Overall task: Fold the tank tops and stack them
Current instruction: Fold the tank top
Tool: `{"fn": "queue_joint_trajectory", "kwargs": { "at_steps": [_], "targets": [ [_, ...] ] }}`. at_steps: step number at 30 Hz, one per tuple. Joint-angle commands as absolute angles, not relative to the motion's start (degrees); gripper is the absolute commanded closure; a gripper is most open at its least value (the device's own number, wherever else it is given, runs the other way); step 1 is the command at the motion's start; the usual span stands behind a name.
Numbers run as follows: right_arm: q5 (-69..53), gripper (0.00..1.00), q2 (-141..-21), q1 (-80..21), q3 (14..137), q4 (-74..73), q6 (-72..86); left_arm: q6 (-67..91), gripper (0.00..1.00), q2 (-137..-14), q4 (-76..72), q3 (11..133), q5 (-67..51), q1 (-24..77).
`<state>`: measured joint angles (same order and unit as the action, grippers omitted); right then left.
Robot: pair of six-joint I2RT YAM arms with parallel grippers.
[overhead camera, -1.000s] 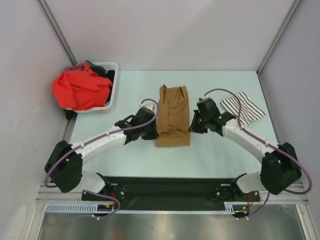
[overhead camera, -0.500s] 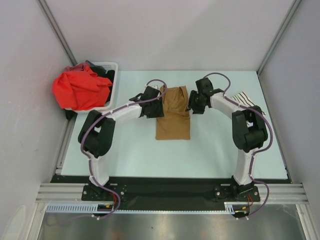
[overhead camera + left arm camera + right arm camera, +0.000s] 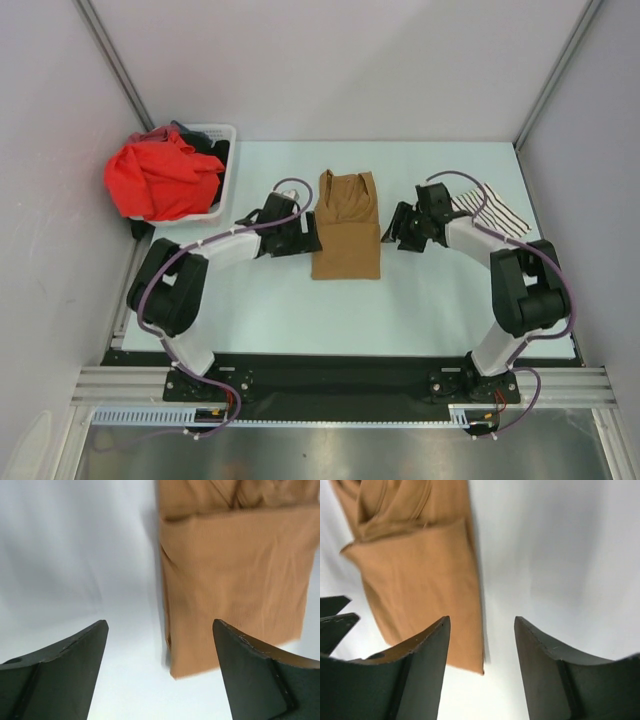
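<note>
The tan-brown tank top (image 3: 346, 226) lies folded into a narrow rectangle at mid-table, straps at the far end. My left gripper (image 3: 309, 240) sits just off its left edge, open with nothing between the jaws. In the left wrist view the tan top (image 3: 235, 570) lies flat ahead of the left gripper (image 3: 161, 625). My right gripper (image 3: 396, 233) is off the right edge, open and empty. The right wrist view shows the tan top (image 3: 420, 575) beyond the right gripper (image 3: 481, 619). The striped tank top (image 3: 493, 212) lies folded at the right, partly behind the right arm.
A white laundry basket (image 3: 226, 134) stands at the back left, heaped with red cloth (image 3: 160, 178) and some dark cloth. Grey walls close the table on three sides.
Both grippers went from shut to open and let go of the tan top. They reached to its middle, then drew back to its sides. The top now lies slightly shorter.
</note>
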<state>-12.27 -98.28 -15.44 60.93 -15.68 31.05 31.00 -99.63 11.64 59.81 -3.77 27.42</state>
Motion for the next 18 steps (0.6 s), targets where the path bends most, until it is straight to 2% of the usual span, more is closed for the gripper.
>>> {"fn": "queue_joint_trajectory", "kwargs": {
  "at_steps": [1,5,10,12,13,14,16,18],
  "targets": [
    [-19.5,0.41,-93.8,-17.1,56.3,-9.1,30.5,31.6,0.09,-94.6,5.9,54.9,-9.1,29.6],
    [-17.8,0.43,-93.3,-19.1,55.0,-11.4,29.4,33.0,0.18,-94.3,4.0,52.6,-10.5,31.9],
    [-16.2,0.44,-93.6,-21.0,52.7,-13.4,29.6,34.6,0.23,-94.5,2.3,49.3,-9.8,34.9],
    [-15.8,0.49,-93.2,-22.0,50.3,-12.8,30.1,35.2,0.32,-94.7,1.8,48.6,-9.5,35.9],
    [-15.9,0.55,-93.0,-22.3,49.6,-12.4,30.1,35.4,0.35,-94.7,1.8,48.0,-9.1,36.0],
    [-15.9,0.59,-92.6,-22.8,48.9,-12.3,30.3,35.5,0.45,-94.6,1.9,47.6,-8.6,36.4],
    [-15.9,0.64,-91.8,-23.4,46.8,-12.0,30.4,35.7,0.54,-94.0,1.3,46.2,-8.4,36.7],
    [-16.6,0.83,-90.8,-24.0,45.4,-12.0,30.4,35.5,0.71,-93.6,1.1,45.3,-7.6,37.3]
  ]
}}
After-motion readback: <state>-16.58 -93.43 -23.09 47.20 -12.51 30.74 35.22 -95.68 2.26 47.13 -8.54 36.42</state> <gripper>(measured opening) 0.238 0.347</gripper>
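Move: The brown tank top lies folded between the hands. Its near left corner is about 8 cm back, 4 cm right and 3 cm below the left hand; its near right corner is some 9 cm back, 3 cm left and 4 cm below the right hand. The folded panel's far edge has its middle roughly 11 cm beyond the corners and midway between them. The folded striped tank top lies about 18 cm right of the right hand, 3 cm ahead and 4 cm lower. The brown tank top's two near corners are pinched at once: both open hands draw back 8 to 9 cm along its sides and come inward 3 to 5 cm. They sink as they go, the right one mostly late, and turn about 10 degrees, left clockwise, right counter-clockwise. The fingers close mainly at the end, catching one corner each. ##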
